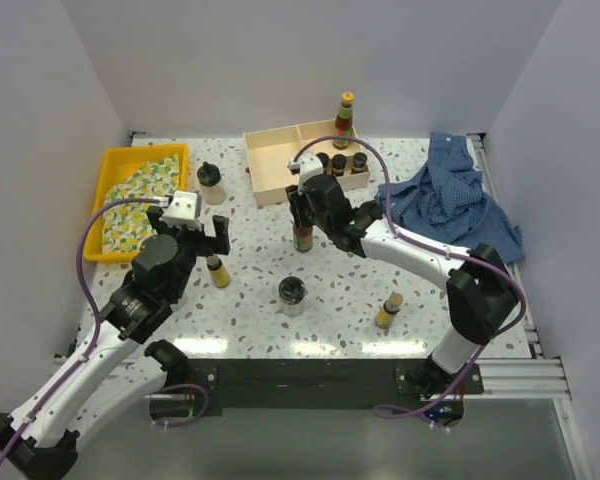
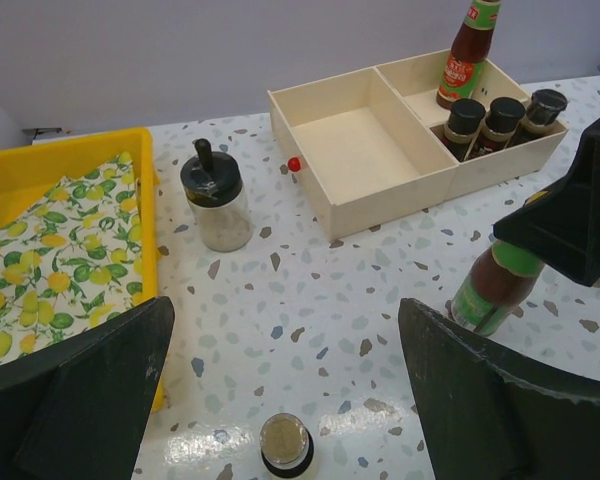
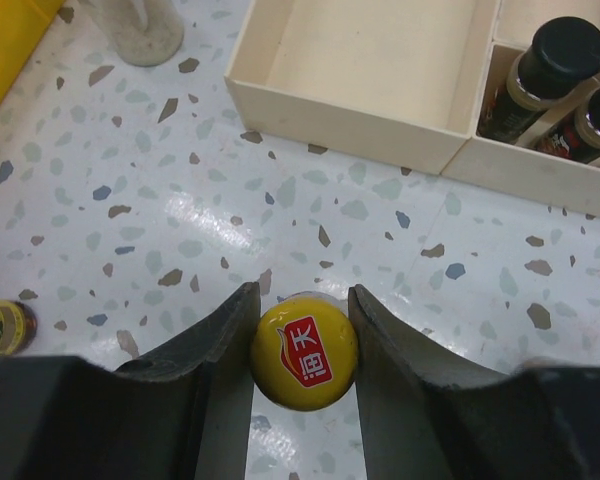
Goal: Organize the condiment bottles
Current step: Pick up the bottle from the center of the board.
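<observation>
My right gripper [image 3: 303, 345] is shut on the yellow cap of a slim sauce bottle [image 3: 304, 352]; both fingers press its sides. That bottle [image 1: 302, 238] stands on the table just in front of the wooden divided box [image 1: 277, 165], and its green label [image 2: 492, 290] shows in the left wrist view. My left gripper [image 2: 285, 390] is open, wide, above a small yellow bottle [image 2: 285, 443] that stands near its fingertips [image 1: 218, 271]. Three dark-capped bottles [image 2: 502, 118] and a tall red sauce bottle [image 2: 467, 55] stand in the box's right compartments.
A clear black-lidded jar [image 1: 211, 183] stands left of the box, another jar [image 1: 292, 294] mid-table, and a small yellow bottle [image 1: 387, 311] at the near right. A yellow tray [image 1: 115, 165] with a lemon-print cloth lies at the left, and a blue shirt [image 1: 450, 195] at the right.
</observation>
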Controlling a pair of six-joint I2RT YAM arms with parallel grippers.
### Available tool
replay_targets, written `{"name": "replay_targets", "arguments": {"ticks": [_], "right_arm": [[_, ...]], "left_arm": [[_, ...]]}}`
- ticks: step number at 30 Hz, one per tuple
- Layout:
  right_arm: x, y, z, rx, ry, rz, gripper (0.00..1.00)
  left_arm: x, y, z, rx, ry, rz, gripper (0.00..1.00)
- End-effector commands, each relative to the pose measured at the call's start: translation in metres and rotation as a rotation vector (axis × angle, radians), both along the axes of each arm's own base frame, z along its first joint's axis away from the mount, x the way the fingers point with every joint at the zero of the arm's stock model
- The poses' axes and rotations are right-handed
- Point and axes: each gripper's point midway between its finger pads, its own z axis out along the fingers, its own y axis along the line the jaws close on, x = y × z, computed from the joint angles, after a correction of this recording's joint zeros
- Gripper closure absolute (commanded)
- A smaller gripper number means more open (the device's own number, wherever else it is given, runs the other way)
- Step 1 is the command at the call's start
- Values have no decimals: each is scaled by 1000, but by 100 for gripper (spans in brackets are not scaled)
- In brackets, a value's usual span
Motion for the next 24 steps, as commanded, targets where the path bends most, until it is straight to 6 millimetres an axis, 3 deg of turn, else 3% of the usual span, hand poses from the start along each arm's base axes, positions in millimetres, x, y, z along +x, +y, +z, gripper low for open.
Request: {"name": "replay_targets", "arguments": {"ticks": [1,6,11,12,13,14,15,17,18,19,20,21,22,23,24], "right_arm": [[12,7,72,66,-74,-27,100],[12,14,139,125,-158,14,100],[24,13,172,96,-201,13,100],[29,11,193,116,-237,7,100],[35,11,192,106,-231,-1,100],[43,6,199,110,-246,-17,100],[49,3,220,127,-287,-25,100],[66,1,228,124,-318,-41,100],[71,-2,252,150,-364,-44,100],[82,4,243,145,-349,-28,100],[91,-6,268,194,-382,-53,100],[99,-9,271,209,-385,-62,100],[112,-7,262,212,-372,-70,100],[121,-18,278,248,-400,-99,100],[129,-22,279,257,-408,-111,100]], "left_arm": [[4,0,12,-53,-42,24,0],[3,-1,14,-57,-44,16,0],[2,-2,15,-60,-48,8,0],[2,-3,15,-60,-48,7,0],[2,-3,15,-60,-48,7,0],[2,-3,15,-62,-47,7,0],[2,-2,16,-62,-50,10,0],[1,-1,15,-61,-51,14,0],[1,0,15,-61,-51,16,0],[1,-1,16,-63,-53,14,0],[1,-1,16,-63,-53,14,0],[1,-1,16,-62,-52,14,0],[1,-1,15,-61,-51,14,0],[1,0,15,-61,-51,16,0],[1,0,16,-62,-52,16,0]]}}
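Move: Some 23 cm ahead of the right hand, in line with it and about 14 cm lower, lies the middle of the wooden box; this hand already has its fingers closed on the cap end of the centre bottle. The row of black-capped spice jars stands roughly 20 cm ahead and 9 cm right, the other sauce bottle about 30 cm ahead and 10 cm right. From the left hand, the box's middle is about 34 cm ahead, 21 cm right and 24 cm below. Lifting the sauce bottle off the board, the right arm goes almost straight up at first, then carries on forward towards the box as it climbs, ending about 20 cm higher and 10 cm farther out. The fingers keep their pinch at the yellow cap while the hand tips its fingertips upward some 15 degrees. ##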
